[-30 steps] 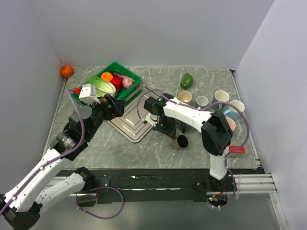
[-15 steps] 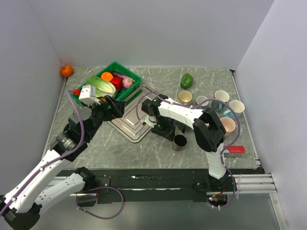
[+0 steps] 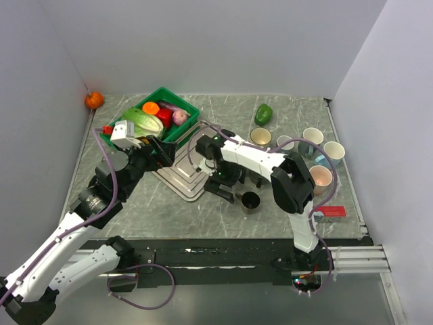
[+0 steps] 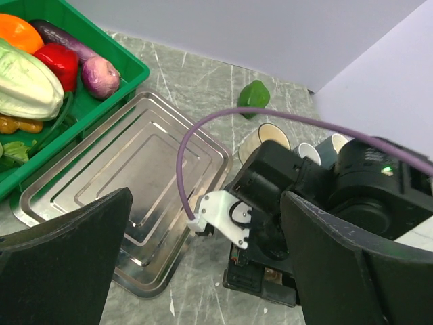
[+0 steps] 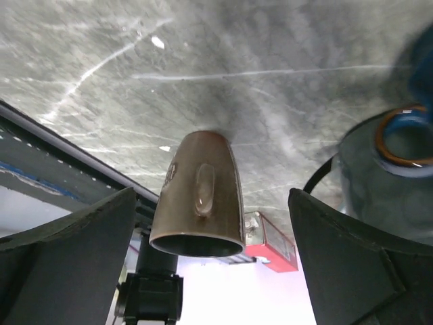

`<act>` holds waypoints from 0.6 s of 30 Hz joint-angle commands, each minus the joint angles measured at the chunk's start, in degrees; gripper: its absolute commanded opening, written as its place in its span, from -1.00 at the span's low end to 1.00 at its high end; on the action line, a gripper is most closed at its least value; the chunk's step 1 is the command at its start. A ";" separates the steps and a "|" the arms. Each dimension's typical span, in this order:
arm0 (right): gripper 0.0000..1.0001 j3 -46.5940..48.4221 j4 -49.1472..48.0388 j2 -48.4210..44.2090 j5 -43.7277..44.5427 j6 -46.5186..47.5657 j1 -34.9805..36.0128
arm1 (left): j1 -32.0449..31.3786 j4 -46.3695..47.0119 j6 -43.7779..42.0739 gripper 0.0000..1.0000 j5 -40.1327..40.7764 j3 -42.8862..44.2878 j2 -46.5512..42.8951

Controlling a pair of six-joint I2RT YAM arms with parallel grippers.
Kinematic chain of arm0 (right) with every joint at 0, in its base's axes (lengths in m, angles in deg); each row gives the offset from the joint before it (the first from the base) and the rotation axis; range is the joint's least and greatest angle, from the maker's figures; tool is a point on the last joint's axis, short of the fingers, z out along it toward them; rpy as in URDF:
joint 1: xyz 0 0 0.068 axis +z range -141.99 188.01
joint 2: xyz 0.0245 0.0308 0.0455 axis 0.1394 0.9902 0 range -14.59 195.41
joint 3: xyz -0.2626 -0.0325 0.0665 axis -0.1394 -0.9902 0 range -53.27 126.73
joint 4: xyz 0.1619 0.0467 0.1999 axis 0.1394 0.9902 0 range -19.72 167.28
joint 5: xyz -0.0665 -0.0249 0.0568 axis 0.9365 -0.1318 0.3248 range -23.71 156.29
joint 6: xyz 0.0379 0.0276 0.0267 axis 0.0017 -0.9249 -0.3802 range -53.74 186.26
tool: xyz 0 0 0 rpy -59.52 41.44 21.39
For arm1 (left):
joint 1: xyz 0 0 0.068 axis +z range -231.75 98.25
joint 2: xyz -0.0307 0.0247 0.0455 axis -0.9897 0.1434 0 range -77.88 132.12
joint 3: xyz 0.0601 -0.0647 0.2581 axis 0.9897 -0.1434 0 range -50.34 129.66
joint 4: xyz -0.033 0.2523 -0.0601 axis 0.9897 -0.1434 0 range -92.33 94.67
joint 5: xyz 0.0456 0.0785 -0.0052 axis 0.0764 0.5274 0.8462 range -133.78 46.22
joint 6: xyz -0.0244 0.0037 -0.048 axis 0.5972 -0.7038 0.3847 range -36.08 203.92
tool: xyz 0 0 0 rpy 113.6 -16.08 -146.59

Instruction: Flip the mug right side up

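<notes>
The brown metal mug [image 3: 250, 201] stands on the grey table with its dark mouth facing up, in front of the steel tray. My right gripper [image 3: 229, 191] is just left of it, low over the table and open. In the right wrist view the mug [image 5: 199, 203] shows handle-side on between the two wide-spread fingers [image 5: 67, 257], touching neither. My left gripper [image 3: 160, 150] hovers open over the tray's left part with nothing in it. The left wrist view shows the tray [image 4: 122, 183] and the right arm's wrist [image 4: 270, 223]; the mug is hidden there.
A green basket [image 3: 191, 112] of vegetables sits at the back left, next to the steel tray [image 3: 177, 181]. A green pepper [image 3: 263, 114] and several cups [image 3: 312, 135] stand at the back right. A small pumpkin lies in the far left corner, a red block [image 3: 333, 211] near the right edge.
My right gripper has gone from shut to open, letting go of the mug and drawing left. The mug, tilted before, now stands mouth up. The left arm has barely moved.
</notes>
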 commanded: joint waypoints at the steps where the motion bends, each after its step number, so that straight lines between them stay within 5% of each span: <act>1: 0.99 4.96 -0.32 -6.59 0.51 -1.14 0.48 | -0.03 1.14 -0.23 0.93 -0.92 0.42 -1.12; 7: 0.99 1.73 -11.11 -16.95 4.02 -6.49 -0.48 | -0.03 0.09 0.12 0.93 -1.28 0.94 -3.23; 11: 0.99 -9.78 -24.90 -28.11 6.13 -18.08 -5.56 | -0.03 -0.36 -0.05 0.93 -0.84 0.94 -5.08; 15: 0.59 -19.88 -28.36 -40.04 13.07 -35.20 -6.56 | -0.03 0.26 -1.10 0.93 -1.80 0.33 -5.96; 18: 0.57 -30.43 -29.68 -47.78 16.50 -45.04 -6.38 | -0.03 -0.27 -1.11 0.93 -2.24 0.85 -5.00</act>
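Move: The brown mug, already upright, has its middle about 3 cm back and 4 cm right of the right hand, roughly 4 cm below it, with its handle near the open fingers. A navy mug stands some 9 cm ahead of that hand, level with it sideways; the gray-green mug stands about 8 cm ahead and 8 cm to its right, both about 4 cm lower. From the left hand, the brown mug lies roughly 25 cm right, 6 cm back and 28 cm below. The upright brown mug is left standing as the already open right hand pulls up and away from it, rising about 12 cm and drifting some 4 cm forward, first slightly left, then swinging back right. Its down-pointing fingers tip outward to the front and left while the wrist turns clockwise some 35 degrees; late on, the fingers close a little. The left hand eases up and back slightly. ##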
